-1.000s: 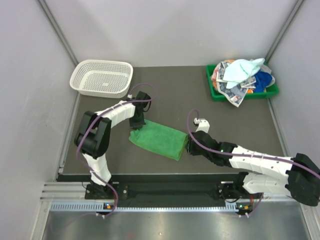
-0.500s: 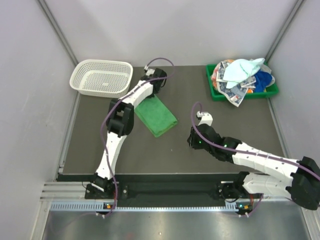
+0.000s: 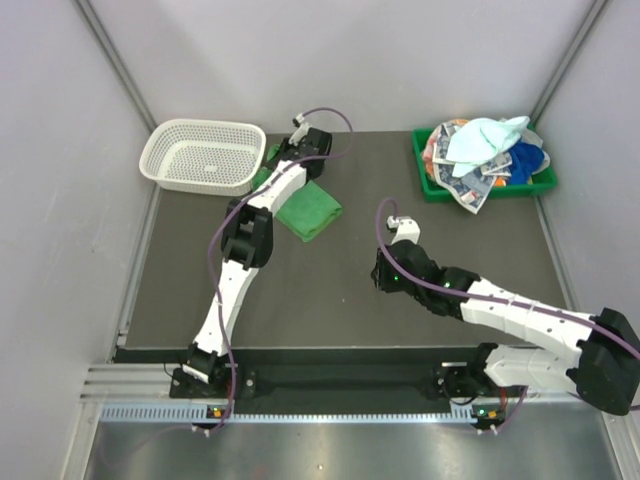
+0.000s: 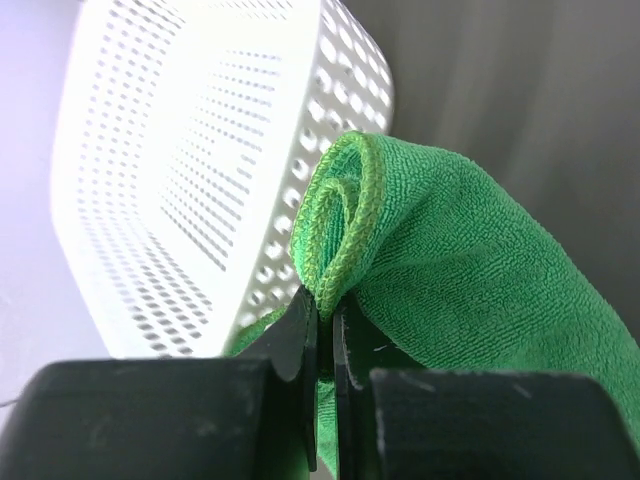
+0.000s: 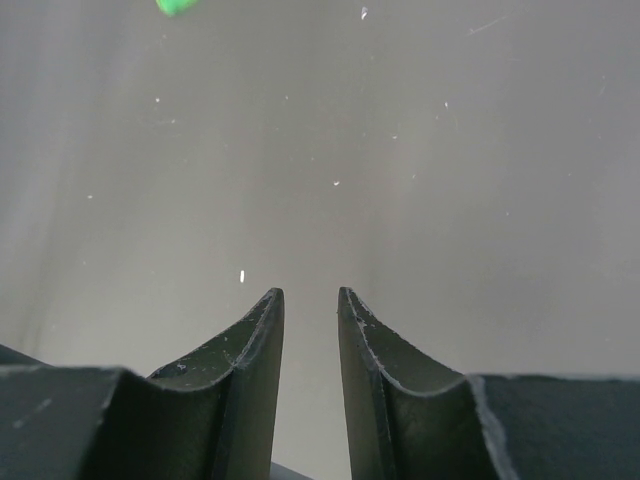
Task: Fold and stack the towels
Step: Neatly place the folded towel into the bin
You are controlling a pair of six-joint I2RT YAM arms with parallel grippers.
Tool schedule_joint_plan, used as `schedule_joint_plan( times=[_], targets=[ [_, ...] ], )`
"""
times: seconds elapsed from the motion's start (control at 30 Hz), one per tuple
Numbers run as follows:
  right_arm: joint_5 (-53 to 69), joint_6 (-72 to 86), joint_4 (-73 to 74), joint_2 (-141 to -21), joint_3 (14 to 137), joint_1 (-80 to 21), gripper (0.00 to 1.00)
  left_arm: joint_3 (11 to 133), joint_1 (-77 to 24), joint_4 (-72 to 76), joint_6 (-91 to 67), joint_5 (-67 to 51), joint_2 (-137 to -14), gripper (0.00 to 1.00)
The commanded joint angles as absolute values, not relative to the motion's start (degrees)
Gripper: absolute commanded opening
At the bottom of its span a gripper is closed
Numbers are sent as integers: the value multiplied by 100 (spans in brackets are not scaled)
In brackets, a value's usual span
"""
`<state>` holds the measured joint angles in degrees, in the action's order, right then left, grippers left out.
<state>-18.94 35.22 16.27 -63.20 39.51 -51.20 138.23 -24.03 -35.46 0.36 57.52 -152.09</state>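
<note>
A bright green towel (image 3: 312, 210) lies folded on the dark table beside the white mesh basket, one end lifted. My left gripper (image 3: 296, 160) is stretched far out and shut on that end. In the left wrist view the towel's rolled hem (image 4: 345, 220) is pinched between the closed jaws of this gripper (image 4: 326, 300). My right gripper (image 3: 381, 277) hovers low over bare table at mid-right, well clear of the green towel. Its jaws (image 5: 310, 295) stand slightly open with nothing between them. The other towels (image 3: 487, 150), mint, blue and printed, are heaped in the green tray.
The white mesh basket (image 3: 205, 155) stands at the back left, close against the held towel, and fills the left of the left wrist view (image 4: 200, 150). The green tray (image 3: 430, 190) sits at the back right. Grey walls close in the table on three sides.
The left arm has swung out and carried the green towel from the table's middle to the back, beside the basket. The right gripper has come off the towel's right edge.
</note>
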Motion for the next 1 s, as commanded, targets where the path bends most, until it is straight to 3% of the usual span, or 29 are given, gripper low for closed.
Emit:
schedule_joint_plan(
  times=[0.0,0.4,0.97],
  targets=[
    [-1828,3393,1485,-6425,4227,-5045,29,13861,-2434,-2173,1192,6451,-14748,0],
    [-1802,3401,1397,-6477,4157,-5045,28,14010,-2259,-906,2346,6847,-14511,0],
    [-1731,3340,1239,-6829,4113,-5027,27,13808,-1995,-1591,1556,5897,-14150,0]
  ],
)
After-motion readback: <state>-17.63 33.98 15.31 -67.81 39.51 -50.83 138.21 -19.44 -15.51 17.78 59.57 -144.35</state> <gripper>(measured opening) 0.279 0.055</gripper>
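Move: The left gripper already holds the folded green towel just outside the white bin's right wall. The bin's middle lies about 16 cm to its left, 1 cm farther out and some 4 cm lower. The towel's loose end trails about 12 cm back and 9 cm to the right, some 7 cm below the hand. From the idle right gripper, the bin's middle is about 35 cm ahead, 41 cm to the left and 8 cm down. Lift the left gripper about 12 cm with the fingers kept shut on the towel, easing a little forward at first, then carry it some 5 cm left towards the bin in the second half to bring the towel's folded corner up over the right rim. Tip the fingers up about 15 degrees on the way. ##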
